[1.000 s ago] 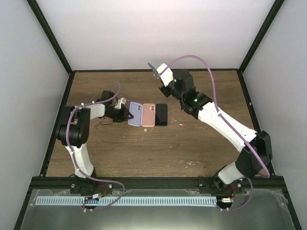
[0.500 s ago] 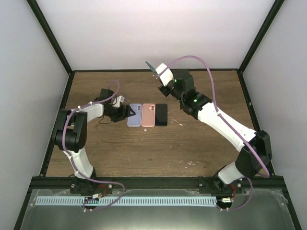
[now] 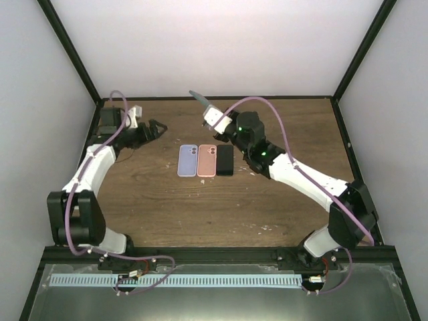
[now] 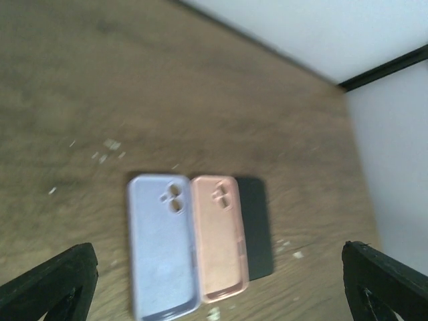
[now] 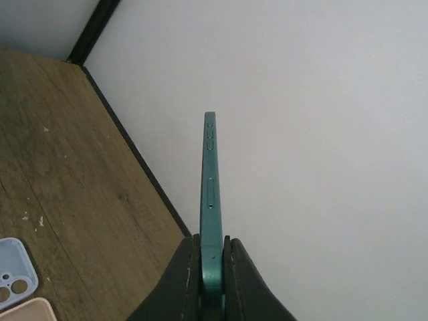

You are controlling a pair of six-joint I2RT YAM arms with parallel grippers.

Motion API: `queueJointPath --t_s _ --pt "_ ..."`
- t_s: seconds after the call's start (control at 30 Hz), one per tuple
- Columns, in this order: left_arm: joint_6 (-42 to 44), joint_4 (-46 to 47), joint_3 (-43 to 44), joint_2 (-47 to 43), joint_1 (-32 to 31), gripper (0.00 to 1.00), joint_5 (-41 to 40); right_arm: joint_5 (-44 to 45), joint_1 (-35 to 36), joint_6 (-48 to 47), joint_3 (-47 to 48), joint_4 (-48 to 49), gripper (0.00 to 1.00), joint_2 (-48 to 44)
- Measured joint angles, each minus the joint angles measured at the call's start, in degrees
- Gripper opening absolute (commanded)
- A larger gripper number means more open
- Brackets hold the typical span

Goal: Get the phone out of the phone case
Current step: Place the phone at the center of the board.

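Observation:
A teal phone (image 5: pixel 210 180) is held edge-on, clamped at its lower end by my right gripper (image 5: pixel 212 244), which is shut on it. Seen from above, that phone (image 3: pixel 199 100) hangs over the back of the table, clear of any case. A lavender phone case (image 3: pixel 187 160) lies flat on the wood, and wood shows through its camera holes (image 4: pixel 172 200). My left gripper (image 3: pixel 159 126) stands open and empty at the back left, well apart from the case. Its dark fingers (image 4: pixel 50 284) frame the left wrist view.
A pink case (image 3: pixel 208 160) touches the lavender one on its right, with a black phone (image 3: pixel 225 160) beside that. All three also appear in the left wrist view: lavender case (image 4: pixel 160 244), pink case (image 4: pixel 219 234), black phone (image 4: pixel 256 227). A black frame rail (image 3: pixel 214 98) lines the table's back edge.
My left gripper opened, let go at the lavender case's left edge and drew back to the far left corner. My right gripper carried the phone a little to the left.

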Motion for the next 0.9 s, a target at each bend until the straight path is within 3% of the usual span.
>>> queueJointPath --t_s 0.37,0.7,0.9 --pt "-14.8 10.9 1.7 -10.3 1.5 0.95 12.3 -1.7 5.9 -17.3 -4.5 14.1 0.01 0.8" --pt "-39.9 29.3 -7.9 -10.7 1.5 0.81 19.2 -2.7 7.7 -28.6 -8.0 22.1 0.01 2.9" --pt "-47.3 35.9 -8.8 -9.6 1.2 0.75 19.8 -3.6 9.8 -34.5 -10.1 25.7 0.01 5.6"
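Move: The teal phone, still pinched at its near end by the right hand, has its middle about 4 cm ahead and 3 cm left of that hand. From the open left gripper it lies some 18 cm right, 2 cm ahead and 14 cm above. The left gripper is about 21 cm left of the right hand, 2 cm ahead and 14 cm below. The blue case is 11 cm right, 1 cm back and 16 cm below the left gripper; the pink case is 8 cm right of it. The phone is carried about 8 cm left and 6 cm back towards the left gripper by the right hand, which keeps its grip, tips the free end up some 30 degrees, rolls and sinks slightly late on. The left hand rises roughly 12 cm to meet it, easing a little left, then rolls its left side down and partly narrows its still-open fingers. ##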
